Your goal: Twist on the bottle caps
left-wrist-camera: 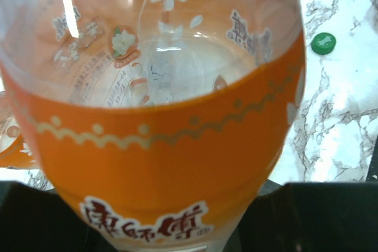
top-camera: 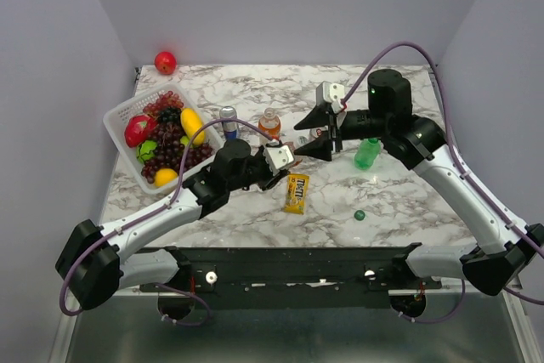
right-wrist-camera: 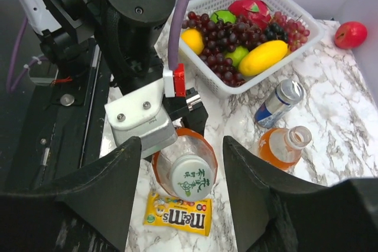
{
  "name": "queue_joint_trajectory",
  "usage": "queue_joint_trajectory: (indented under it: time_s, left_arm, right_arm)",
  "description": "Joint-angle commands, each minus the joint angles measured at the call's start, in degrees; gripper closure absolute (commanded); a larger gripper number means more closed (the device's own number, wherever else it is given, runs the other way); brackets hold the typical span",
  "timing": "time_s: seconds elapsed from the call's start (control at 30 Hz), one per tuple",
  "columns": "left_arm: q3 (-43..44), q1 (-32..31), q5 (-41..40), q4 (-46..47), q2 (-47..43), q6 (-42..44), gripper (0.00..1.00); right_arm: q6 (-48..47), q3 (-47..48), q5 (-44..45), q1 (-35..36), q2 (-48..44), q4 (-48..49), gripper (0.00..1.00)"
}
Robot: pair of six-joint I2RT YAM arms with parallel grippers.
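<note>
An orange bottle (right-wrist-camera: 177, 149) stands upright in my left gripper (right-wrist-camera: 158, 129), which is shut on its labelled body (left-wrist-camera: 165, 146). A white bottle cap (right-wrist-camera: 192, 175) sits on its neck. My right gripper (right-wrist-camera: 182, 190) hangs over it, open, with a finger on either side of the cap and a gap to each. A second orange bottle (right-wrist-camera: 282, 146) (top-camera: 269, 122) stands uncapped close by. The green bottle (top-camera: 367, 152) is to the right of the grippers. A green bottle cap (top-camera: 359, 215) (left-wrist-camera: 323, 43) lies loose on the marble.
A yellow M&M's packet (right-wrist-camera: 177, 213) (top-camera: 296, 193) lies right in front of the held bottle. A blue and silver can (right-wrist-camera: 277, 101) (top-camera: 228, 121) stands by the white fruit basket (top-camera: 115, 125). A red apple (top-camera: 165, 62) rests at the back left corner.
</note>
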Motion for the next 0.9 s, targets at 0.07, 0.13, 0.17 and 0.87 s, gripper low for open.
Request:
queue_joint_trajectory:
  time_s: [0.07, 0.13, 0.17, 0.87]
  left_arm:
    - [2.8, 0.2, 4.9, 0.4, -2.2, -2.3, 1.0]
    - [3.2, 0.2, 5.3, 0.2, -2.4, -2.6, 1.0]
    - [3.6, 0.2, 5.5, 0.0, -2.3, -2.7, 1.0]
    - [5.4, -6.0, -17.9, 13.0, 5.4, -13.4, 1.0]
  right_arm:
    - [0.8, -2.0, -0.1, 0.1, 0.0, 2.3, 0.4]
    - [1.5, -2.7, 0.1, 0.0, -0.3, 2.9, 0.43]
    - [1.8, -2.9, 0.1, -0.1, -0.4, 3.2, 0.48]
    - [35.2, -5.8, 29.0, 2.4, -1.5, 24.2, 0.91]
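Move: The white cap sits on the neck of the tilted bottle that the left hand already holds; it lies about 3 cm below the right hand point and 1 cm ahead and left of it. From the left hand the cap is some 13 cm up and 4 cm right, level fore and aft. From the right hand, the M&M's bag lies about 34 cm below, 1 cm left; the open orange bottle 11 cm ahead, 8 cm left, 25 cm below. The cap is met from both sides: the left hand lifts its gripped bottle about 2 cm while the right sinks 1 cm and pinches the cap. Keeping that grip, the right rolls its wrist clockwise as seen along its fingers towards the cap, some 25 degrees, swinging forward about 4 cm; the left counter-twists, carrying the bottle forward, right and up. ##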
